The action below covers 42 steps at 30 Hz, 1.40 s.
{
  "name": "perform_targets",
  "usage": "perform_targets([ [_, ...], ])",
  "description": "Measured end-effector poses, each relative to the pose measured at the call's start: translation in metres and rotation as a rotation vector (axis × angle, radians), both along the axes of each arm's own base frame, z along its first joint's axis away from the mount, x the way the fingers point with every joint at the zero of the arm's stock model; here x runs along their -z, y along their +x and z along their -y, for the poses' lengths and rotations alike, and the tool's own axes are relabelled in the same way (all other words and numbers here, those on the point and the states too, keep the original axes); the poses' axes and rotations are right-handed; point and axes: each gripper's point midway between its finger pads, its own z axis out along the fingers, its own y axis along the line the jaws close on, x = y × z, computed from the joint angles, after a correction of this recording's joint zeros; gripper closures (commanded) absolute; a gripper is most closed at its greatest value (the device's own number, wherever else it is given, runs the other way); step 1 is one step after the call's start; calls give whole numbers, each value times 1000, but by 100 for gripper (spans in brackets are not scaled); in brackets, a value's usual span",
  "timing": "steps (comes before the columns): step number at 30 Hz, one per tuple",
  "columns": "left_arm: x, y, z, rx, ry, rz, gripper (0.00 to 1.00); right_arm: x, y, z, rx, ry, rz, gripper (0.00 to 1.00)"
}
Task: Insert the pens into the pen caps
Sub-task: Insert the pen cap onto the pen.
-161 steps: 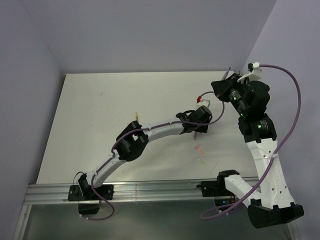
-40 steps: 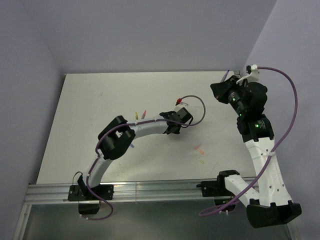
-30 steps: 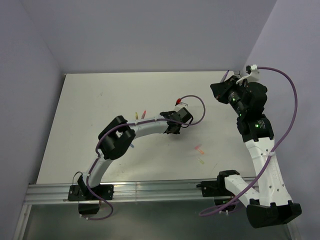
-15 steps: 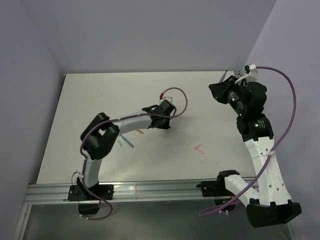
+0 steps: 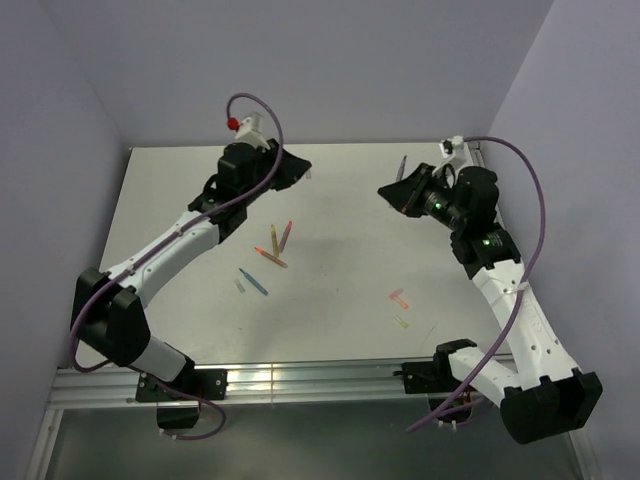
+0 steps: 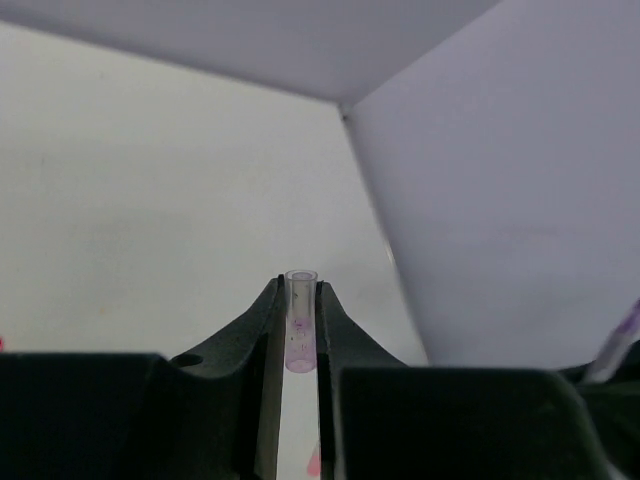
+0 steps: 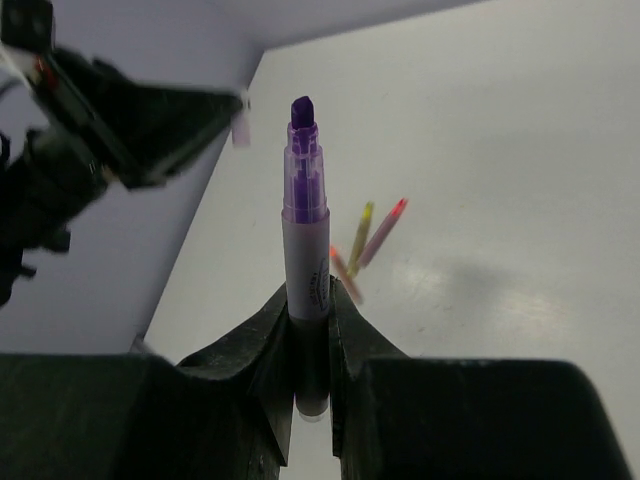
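My left gripper (image 5: pixel 297 168) is raised over the far side of the table, shut on a clear purple pen cap (image 6: pixel 301 322) whose open end points outward. Facing it, my right gripper (image 5: pixel 392 192) is shut on the grey-purple pen (image 7: pixel 306 250), purple tip bare and pointing upward. A gap separates tip and cap. On the table lie the yellow pen (image 5: pixel 273 237), pink-red pen (image 5: pixel 286 234), orange pen (image 5: pixel 270 257) and blue pen (image 5: pixel 253 281). Loose caps: pale blue (image 5: pixel 238 286), pink (image 5: pixel 398 297), yellow-green (image 5: pixel 401 322).
Purple walls close the table (image 5: pixel 180 200) at the back and on both sides. The left arm's links stretch over the table's left half. An aluminium rail (image 5: pixel 300 382) runs along the near edge with both arm bases on it.
My left arm has swung from the table's middle up over the far side, carrying the cap. My right gripper has tilted down and left with its pen. The loose pens near the middle are now uncovered.
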Motion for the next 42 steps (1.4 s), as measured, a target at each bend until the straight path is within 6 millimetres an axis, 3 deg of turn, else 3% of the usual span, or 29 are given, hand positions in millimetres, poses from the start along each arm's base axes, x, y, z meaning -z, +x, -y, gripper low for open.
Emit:
perform_targets([
  [2, -20, 3, -17, -8, -80, 45, 100, 13, -10, -23, -82, 0, -17, 100],
  [5, -34, 3, -34, -5, -159, 86, 100, 28, -27, -52, -210, 10, -27, 100],
  [9, -47, -9, -32, 67, -239, 127, 100, 37, -48, -80, -353, 32, -8, 100],
  [16, -58, -32, -25, 193, -353, 183, 100, 26, -79, -118, -553, 57, 76, 100],
  [21, -68, -47, -21, 270, -418, 229, 100, 20, -88, -132, -620, 71, 118, 100],
  [32, -96, -75, -18, 391, -501, 346, 100, 33, -84, -155, -674, 109, 59, 100],
  [37, -99, -83, -13, 421, -509, 362, 100, 28, -82, -159, -678, 125, 66, 100],
  [42, -90, -84, -5, 447, -503, 339, 100, 24, -80, -164, -684, 138, 70, 100],
])
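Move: Some 17 cm to the right hand's left, 8 cm farther out and a little lower, is the pen cap in the left fingers. The purple pen, upright in the right fingers, lies about 17 cm right of the left hand, 7 cm back and some 5 cm higher. Roughly 28 cm below the left hand lie the red pen, 6 cm left and 1 cm back, and the yellow pen, 9 cm left and 2 cm back. Sweeping the held purple pen left about 16 cm and back about 8 cm, the right hand dips slightly and turns counter-clockwise some 40 degrees, coming in under the cap. The left hand, still pinching the cap, first hops left and up, then draws back and climbs to about 9 cm each way, swinging clockwise and rolling its left side down. ##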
